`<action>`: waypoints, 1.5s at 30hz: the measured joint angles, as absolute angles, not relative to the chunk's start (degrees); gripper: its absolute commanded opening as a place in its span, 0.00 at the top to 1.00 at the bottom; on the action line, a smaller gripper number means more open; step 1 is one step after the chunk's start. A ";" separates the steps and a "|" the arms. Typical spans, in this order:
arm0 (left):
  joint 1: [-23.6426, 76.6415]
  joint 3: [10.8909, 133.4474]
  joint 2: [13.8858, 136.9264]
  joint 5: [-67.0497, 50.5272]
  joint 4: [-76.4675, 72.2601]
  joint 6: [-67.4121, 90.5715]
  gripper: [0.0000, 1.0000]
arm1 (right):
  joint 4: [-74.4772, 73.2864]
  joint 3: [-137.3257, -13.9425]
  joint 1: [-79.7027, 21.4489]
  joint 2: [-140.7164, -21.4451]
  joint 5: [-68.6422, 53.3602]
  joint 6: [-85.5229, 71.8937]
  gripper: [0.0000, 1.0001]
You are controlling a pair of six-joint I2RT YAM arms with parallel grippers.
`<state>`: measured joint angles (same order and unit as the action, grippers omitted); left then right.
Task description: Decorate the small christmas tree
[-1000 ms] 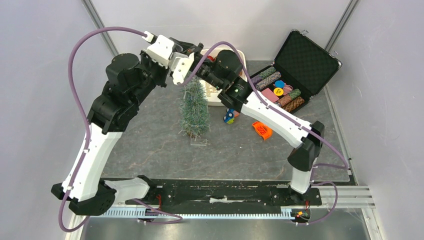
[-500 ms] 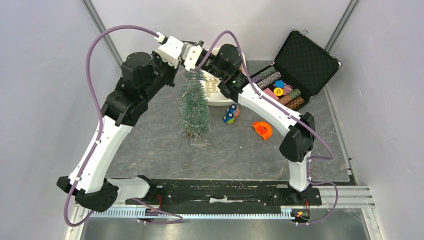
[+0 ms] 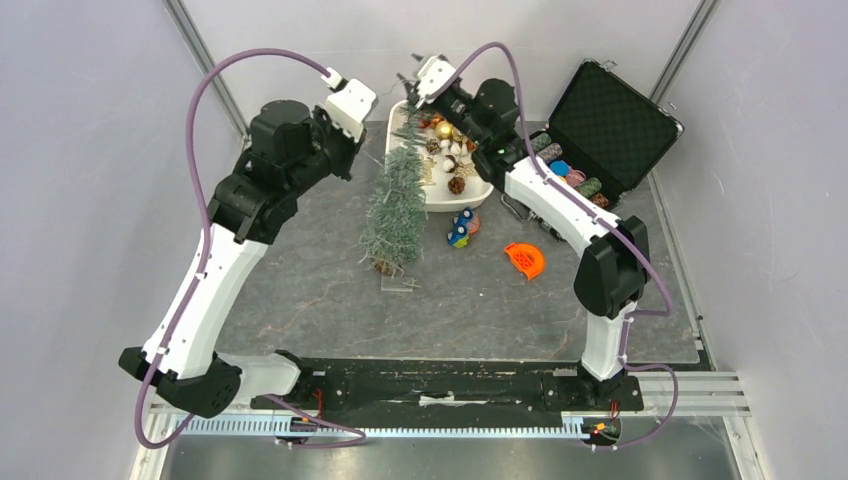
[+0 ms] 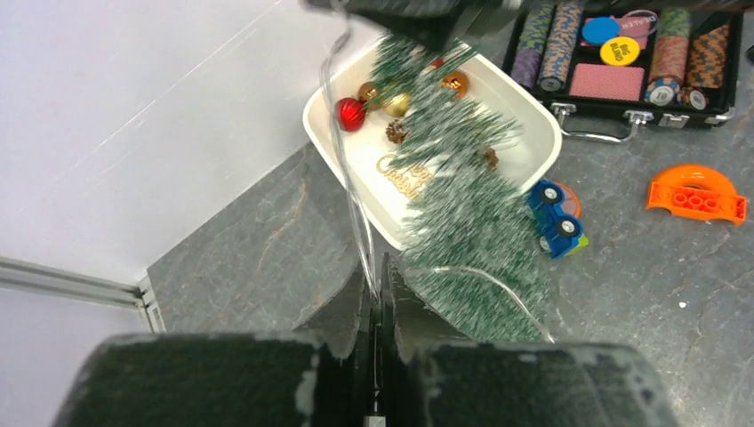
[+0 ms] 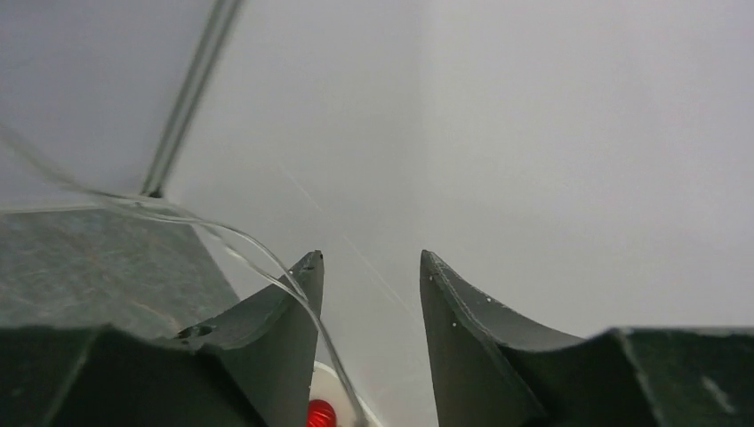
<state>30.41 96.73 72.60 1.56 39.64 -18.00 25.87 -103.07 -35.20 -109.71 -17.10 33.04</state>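
The small christmas tree [image 3: 395, 205] stands on its clear base [image 3: 400, 283], leaning back toward the white tray [image 3: 440, 205]; the left wrist view shows it blurred [image 4: 462, 205]. My left gripper [image 4: 382, 267], left of the tree, is shut on a thin clear strand [image 4: 342, 160]. The strand runs up past the tray, and a loop of it lies across the tree's lower branches. My right gripper [image 3: 411, 78] hangs high over the tray's far end, pointing at the back wall. It is open [image 5: 369, 258], with the strand [image 5: 222, 236] draped over its left finger [image 5: 298, 294].
The tray rim [image 4: 311, 124] encloses a red ball [image 4: 349, 113], gold balls and pine cones. A blue toy car [image 3: 460, 232] and an orange piece [image 3: 525, 260] lie right of the tree. An open black case of poker chips [image 3: 600, 120] sits at the back right.
My right gripper has opened and swung down and back toward the wall. The left arm has come down a little with the strand. The tree now tilts toward the tray.
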 measured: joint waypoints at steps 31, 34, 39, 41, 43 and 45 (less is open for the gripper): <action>13.93 98.35 85.91 -11.40 40.25 -14.92 0.98 | 10.33 -102.24 -25.26 -98.45 -19.22 9.02 0.02; 13.67 99.98 89.27 -12.73 40.27 -14.92 0.98 | 9.08 -100.36 -23.18 -97.89 -15.99 9.28 0.02; 13.58 103.98 93.82 -15.40 40.40 -14.87 0.98 | 7.97 -93.86 -23.05 -97.58 -16.88 12.82 0.04; 13.58 104.86 94.72 -16.38 40.36 -14.87 0.98 | 8.01 -91.11 -23.09 -98.00 -19.75 13.65 0.04; 13.58 105.06 95.11 -17.52 40.40 -14.87 0.98 | 8.56 -88.95 -23.03 -98.59 -23.00 14.20 0.04; 13.56 105.08 95.42 -19.64 40.82 -14.90 0.98 | 9.63 -86.65 -22.98 -99.00 -26.44 14.79 0.03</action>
<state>13.56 105.08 95.42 -19.64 40.82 -14.90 9.63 -86.65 -22.98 -99.00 -26.44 14.79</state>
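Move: My left hand grips the light string, with the Christmas tree's trunk about 8 cm to its right and 2 cm ahead, its middle some 20 cm lower; the tray of ornaments is about 30 cm ahead, 17 cm right, 38 cm below. From my right hand, already opening, the tray's middle is roughly 14 cm ahead, 8 cm right and 40 cm down, the tree 13 cm back and 1 cm left, the toy car 6 cm back and 12 cm right. I open my right fingers the rest of the way, backing off and up about 6 cm clear of the string, then swing forward and right and drop some 13 cm towards the ornament tray, tipping the fingers down about 30 degrees. My left hand keeps its pinch on the string; after a small rise it travels forward past the tree's left side and down, about 10 cm each, its fingers tilting downward. ##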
